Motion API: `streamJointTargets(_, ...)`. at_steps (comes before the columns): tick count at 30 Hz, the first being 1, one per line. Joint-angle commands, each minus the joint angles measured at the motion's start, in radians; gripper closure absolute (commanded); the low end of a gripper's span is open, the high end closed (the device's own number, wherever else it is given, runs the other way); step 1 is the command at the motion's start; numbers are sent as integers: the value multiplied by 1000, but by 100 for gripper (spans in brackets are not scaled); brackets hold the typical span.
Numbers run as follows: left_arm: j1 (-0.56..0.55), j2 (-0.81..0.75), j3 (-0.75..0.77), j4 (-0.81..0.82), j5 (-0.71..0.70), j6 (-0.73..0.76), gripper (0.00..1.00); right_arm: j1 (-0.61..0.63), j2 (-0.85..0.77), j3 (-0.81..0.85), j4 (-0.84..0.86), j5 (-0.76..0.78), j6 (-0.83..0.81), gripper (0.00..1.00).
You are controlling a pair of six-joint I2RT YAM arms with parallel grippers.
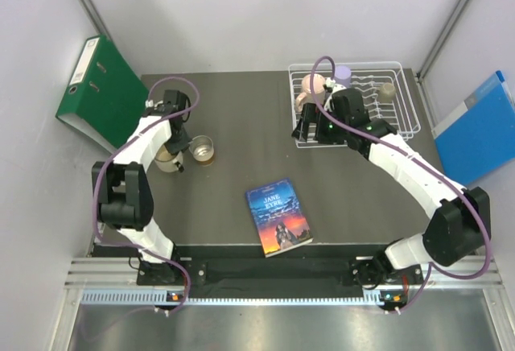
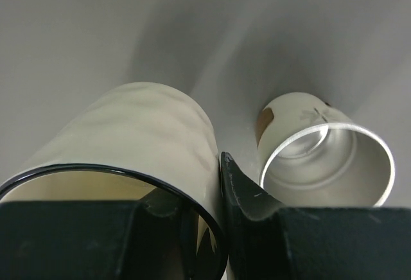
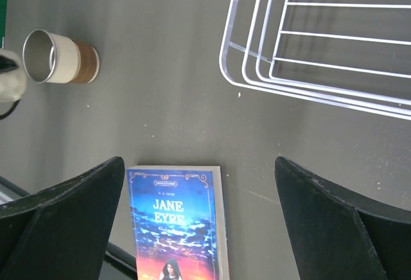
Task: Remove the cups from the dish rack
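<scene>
The white wire dish rack (image 1: 400, 111) stands at the back right and holds a salmon-pink cup (image 1: 312, 85), a lilac tumbler (image 1: 344, 74) and a beige-olive mug (image 1: 387, 91). My left gripper (image 1: 172, 150) is shut on the wall of a cream cup (image 1: 167, 160) with a dark rim. In the left wrist view one finger is inside this cup (image 2: 141, 132) and one is outside. A white cup with a brown band and a metal inside (image 1: 201, 150) stands right beside it (image 2: 321, 158). My right gripper (image 1: 305, 130) is open and empty at the rack's front left corner (image 3: 257, 61).
A Jane Eyre paperback (image 1: 278, 216) lies at the table's front centre, under my right gripper (image 3: 199, 228) in the wrist view. A green binder (image 1: 100, 93) leans at the back left. A blue folder (image 1: 481, 125) leans at the right wall.
</scene>
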Motion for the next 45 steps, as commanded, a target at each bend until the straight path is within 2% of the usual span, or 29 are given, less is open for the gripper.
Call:
streamJointTargets(1, 14, 22, 14, 104, 37, 17, 100, 14, -49, -10, 6, 15, -16, 0)
streamJointTargets(16, 42, 157, 20, 183, 31, 20, 100, 14, -60, -13, -9, 31, -28, 0)
streamJointTargets(25, 51, 210, 82, 161, 40, 1, 100, 14, -34, -2, -12, 29, -28, 0)
streamJointTargets(30, 52, 200, 94, 161, 54, -3, 89, 14, -23, 5, -14, 24, -25, 0)
streamJointTargets(33, 52, 181, 94, 161, 56, -3, 79, 12, -17, 10, -14, 23, -26, 0)
streamJointTargets(34, 52, 171, 94, 163, 53, -3, 71, 14, -15, 12, -14, 23, -25, 0)
streamJointTargets(39, 52, 151, 105, 150, 39, -3, 51, 18, -3, 21, -17, 20, -26, 0)
streamJointTargets(45, 52, 123, 124, 132, 16, -17, 40, 25, -2, 25, -17, 23, -26, 0)
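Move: The cream cup is already in my left fingers, pinched by its wall. The table spot it goes to is centred about 1 cm ahead of my left hand, 4 cm to its left and 9 cm below. The brown-based cup stands about 2 cm ahead and 6 cm right, 8 cm down; the green binder about 13 cm ahead and 22 cm left, roughly level in height. From my right hand that spot is some 41 cm left, 1 cm ahead and 18 cm down. With my left hand I lower the cream cup about 6 cm while easing it some 4 cm forward, down onto the table beside the brown-based cup. Once it is standing I pause briefly, open my fingers around its wall to let go, and start lifting away, about 2 cm up and slightly forward. ##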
